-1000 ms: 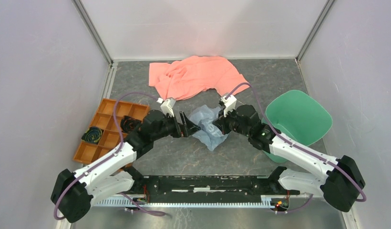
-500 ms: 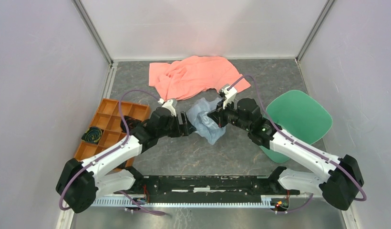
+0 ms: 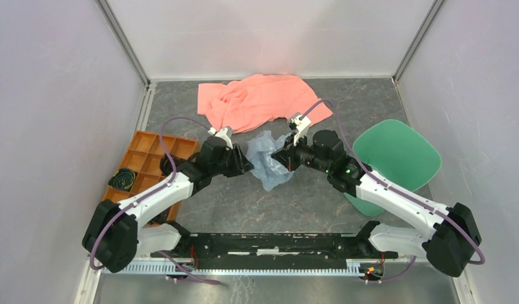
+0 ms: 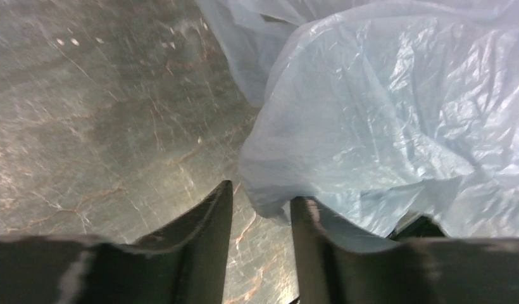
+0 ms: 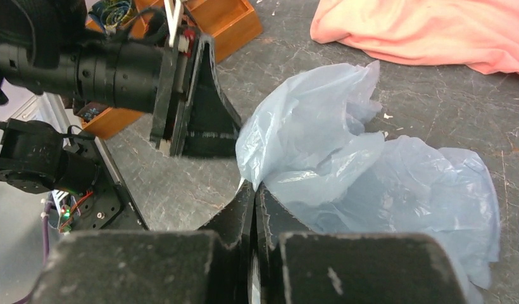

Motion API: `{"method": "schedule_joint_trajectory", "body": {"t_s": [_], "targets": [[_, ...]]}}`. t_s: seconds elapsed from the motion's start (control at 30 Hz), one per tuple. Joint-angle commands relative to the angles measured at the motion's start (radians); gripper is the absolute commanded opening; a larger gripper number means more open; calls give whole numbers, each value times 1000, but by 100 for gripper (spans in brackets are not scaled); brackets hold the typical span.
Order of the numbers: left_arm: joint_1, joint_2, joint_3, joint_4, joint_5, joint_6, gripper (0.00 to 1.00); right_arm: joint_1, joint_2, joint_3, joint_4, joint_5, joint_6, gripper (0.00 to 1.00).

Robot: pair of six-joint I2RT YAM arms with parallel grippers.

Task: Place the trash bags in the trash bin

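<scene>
The pale blue trash bag [image 3: 268,159] hangs crumpled between the two arms at mid-table. My right gripper [image 3: 281,158] is shut on it, and in the right wrist view the film [image 5: 345,145] is pinched at the fingertips [image 5: 254,187]. From the left, my left gripper [image 3: 245,166] reaches the bag's edge. The left wrist view shows that gripper [image 4: 260,193] with a gap between the fingers. There the bag's lower fold [image 4: 383,114] hangs at the tips and drapes over the right finger. The green trash bin [image 3: 396,155] stands at the right, behind my right arm.
A salmon-pink cloth [image 3: 260,101] lies spread at the back, just beyond the bag. An orange compartmented tray [image 3: 143,174] sits at the left under my left arm, with a dark coiled item in one compartment. Grey walls close in three sides.
The right gripper has lifted the bag up and back a little. The left gripper has moved in to the bag's edge, and its jaws have narrowed.
</scene>
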Motion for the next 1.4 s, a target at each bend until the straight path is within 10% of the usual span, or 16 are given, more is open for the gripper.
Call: {"method": "schedule_joint_trajectory", "body": {"t_s": [0.0,0.13,0.4,0.63,0.8,1.07,1.37], "targets": [[74,-6,88,29,22,47,35,0,1,46,-28,2,-25,5],[190,-55,146,13,122,163,2,-2,82,228,-234,107,-119,25],[230,-299,46,189,366,321,2,-3,21,316,-345,254,-215,76],[230,-588,-190,541,338,216,2,-5,-142,199,-301,290,-143,78],[230,-527,-57,270,75,92,2,-4,-194,118,-258,251,-149,86],[245,-199,270,-232,103,-134,2,23,-81,64,-201,-93,-212,94],[257,-111,174,-16,312,-527,2,172,30,50,-78,-37,-175,95]]}}
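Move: The trash bag, still pinched by the right hand, bulges with its middle about 6 cm to the left hand's right, 2 cm ahead and about 2 cm higher, a corner reaching between the left fingertips. The orange cloth lies some 20 cm ahead of the left hand, 5 cm to its right and 10 cm lower. From the right hand the bag's middle is about 7 cm below and 1 cm left; the trash bin stands some 35 cm right, 3 cm back and 10 cm lower. The bag's near corner is pinched as the left fingers shut while pushing about 5 cm forward and 4 cm left; that hand then swings up to 19 cm above its start, tipping upward some 45 degrees, and comes partly down again with its tilt undone, still gripping. The right fingers open and let go, that hand rising and going right, then sinking left and back beneath the bag. ##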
